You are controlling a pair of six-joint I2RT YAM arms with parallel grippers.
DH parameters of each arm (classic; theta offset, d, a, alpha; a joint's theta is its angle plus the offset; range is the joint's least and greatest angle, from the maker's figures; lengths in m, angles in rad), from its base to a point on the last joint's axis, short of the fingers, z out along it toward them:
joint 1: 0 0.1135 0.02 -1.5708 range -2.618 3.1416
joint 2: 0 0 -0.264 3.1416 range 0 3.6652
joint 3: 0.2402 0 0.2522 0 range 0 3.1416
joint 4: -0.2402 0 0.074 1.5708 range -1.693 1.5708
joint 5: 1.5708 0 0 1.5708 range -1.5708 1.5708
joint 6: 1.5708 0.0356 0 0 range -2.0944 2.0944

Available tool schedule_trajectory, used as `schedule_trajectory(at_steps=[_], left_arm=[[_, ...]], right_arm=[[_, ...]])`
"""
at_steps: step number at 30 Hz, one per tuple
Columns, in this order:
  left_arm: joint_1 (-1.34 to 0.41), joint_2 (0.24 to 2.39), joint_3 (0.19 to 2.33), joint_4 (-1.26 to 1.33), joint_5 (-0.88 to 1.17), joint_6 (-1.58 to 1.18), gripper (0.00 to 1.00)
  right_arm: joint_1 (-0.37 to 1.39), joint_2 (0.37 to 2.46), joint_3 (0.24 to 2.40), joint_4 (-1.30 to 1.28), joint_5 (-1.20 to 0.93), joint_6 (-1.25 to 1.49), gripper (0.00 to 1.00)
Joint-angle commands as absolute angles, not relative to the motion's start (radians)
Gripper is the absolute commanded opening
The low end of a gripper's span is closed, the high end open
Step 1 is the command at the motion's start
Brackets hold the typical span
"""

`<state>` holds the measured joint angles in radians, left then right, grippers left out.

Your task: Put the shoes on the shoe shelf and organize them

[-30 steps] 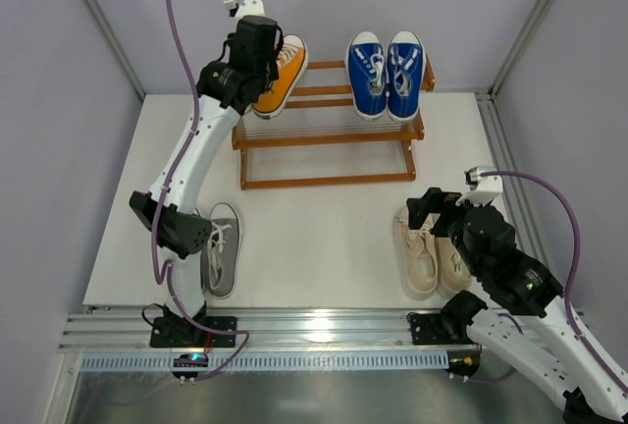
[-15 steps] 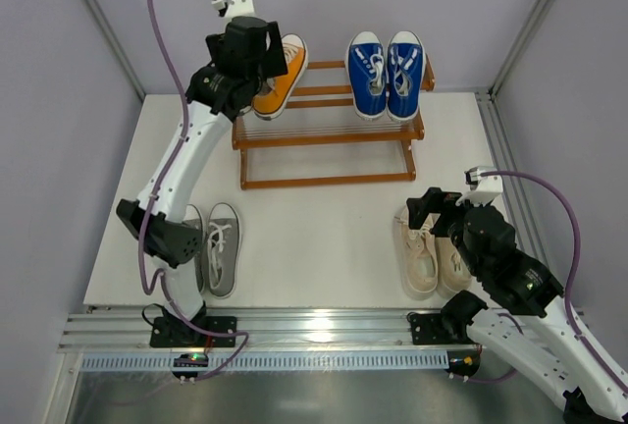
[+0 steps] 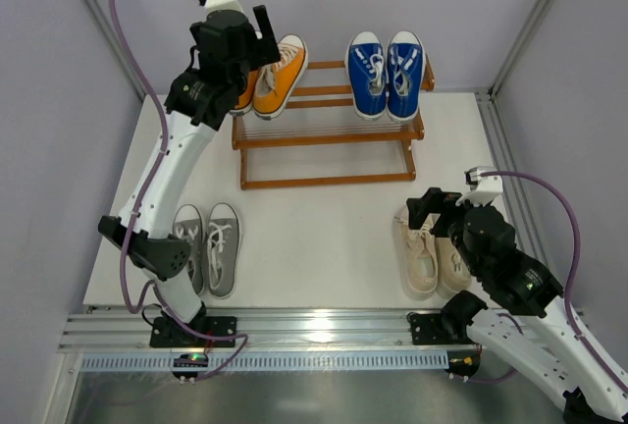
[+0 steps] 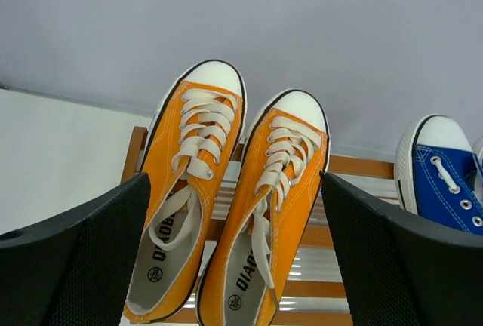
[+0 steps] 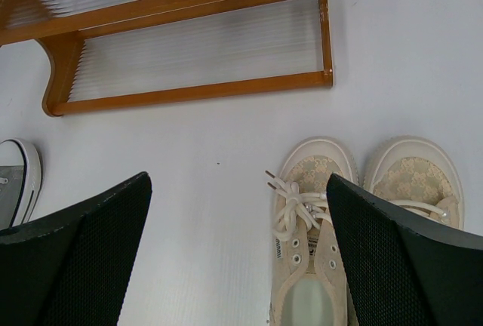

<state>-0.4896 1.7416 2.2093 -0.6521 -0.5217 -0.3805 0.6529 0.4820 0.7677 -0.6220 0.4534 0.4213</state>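
The shoe shelf [image 3: 329, 135] stands at the back of the table. Its top tier carries the orange pair [image 3: 277, 75] on the left and the blue pair [image 3: 386, 73] on the right. My left gripper [image 3: 250, 55] hovers open just above the heels of the orange shoes [image 4: 275, 205], holding nothing; the blue toe [image 4: 441, 182] shows to its right. The grey pair [image 3: 210, 247] lies on the table at front left. The cream pair [image 3: 432, 253] lies at front right. My right gripper [image 3: 438, 212] hangs open and empty over the left cream shoe [image 5: 311, 220].
The shelf's lower tier [image 5: 189, 66] holds nothing. A grey shoe's toe [image 5: 16, 179] shows at the left edge of the right wrist view. Grey walls and metal posts [image 3: 103, 26] close in the table; a rail [image 3: 324, 326] runs along its near edge.
My left gripper has opened, let go of the orange shoe on the top tier and drawn back up and left. Its elbow swung left, uncovering both grey shoes. The right arm stayed still.
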Motion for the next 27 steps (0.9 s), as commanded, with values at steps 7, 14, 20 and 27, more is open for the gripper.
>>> schedule_trajectory(at_steps=[7, 14, 20, 27], left_arm=[[-0.466, 1.899, 2.397, -0.776, -0.437, -0.262, 0.84], [-0.425, 1.936, 2.398, -0.854, -0.414, -0.238, 0.73], [-0.405, 1.965, 2.391, -0.884, -0.324, -0.235, 0.56], [-0.403, 1.977, 2.390, -0.882, -0.324, -0.241, 0.02]], right_arm=[[0.658, 0.462, 0.778, -0.630, 0.477, 0.419, 0.99], [0.657, 0.474, 0.775, -0.620, 0.474, 0.419, 0.99], [0.657, 0.491, 0.775, -0.617, 0.474, 0.420, 0.99], [0.658, 0.492, 0.775, -0.617, 0.479, 0.417, 0.99]])
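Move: The middle of the orange pair, on the shelf's top tier, lies about 4 cm ahead of the open left hand, 1 cm to its right and some 10 cm below. The shelf's left end is roughly 9 cm to the hand's left, 4 cm ahead and 12 cm below; the blue pair stands about 32 cm to its right, 5 cm ahead and 10 cm below. From the right hand the orange pair is about 28 cm ahead, 43 cm left and 11 cm higher. The left fingers come down onto the orange pair and pinch the two shoes' adjoining inner sides together near the foot of the laces, closing almost fully late in the move. The hand first eases forward, then mostly sinks, about 8 cm down and 4 cm forward in all, tipping its fingers down some 15 degrees while its left side rises about 10. ##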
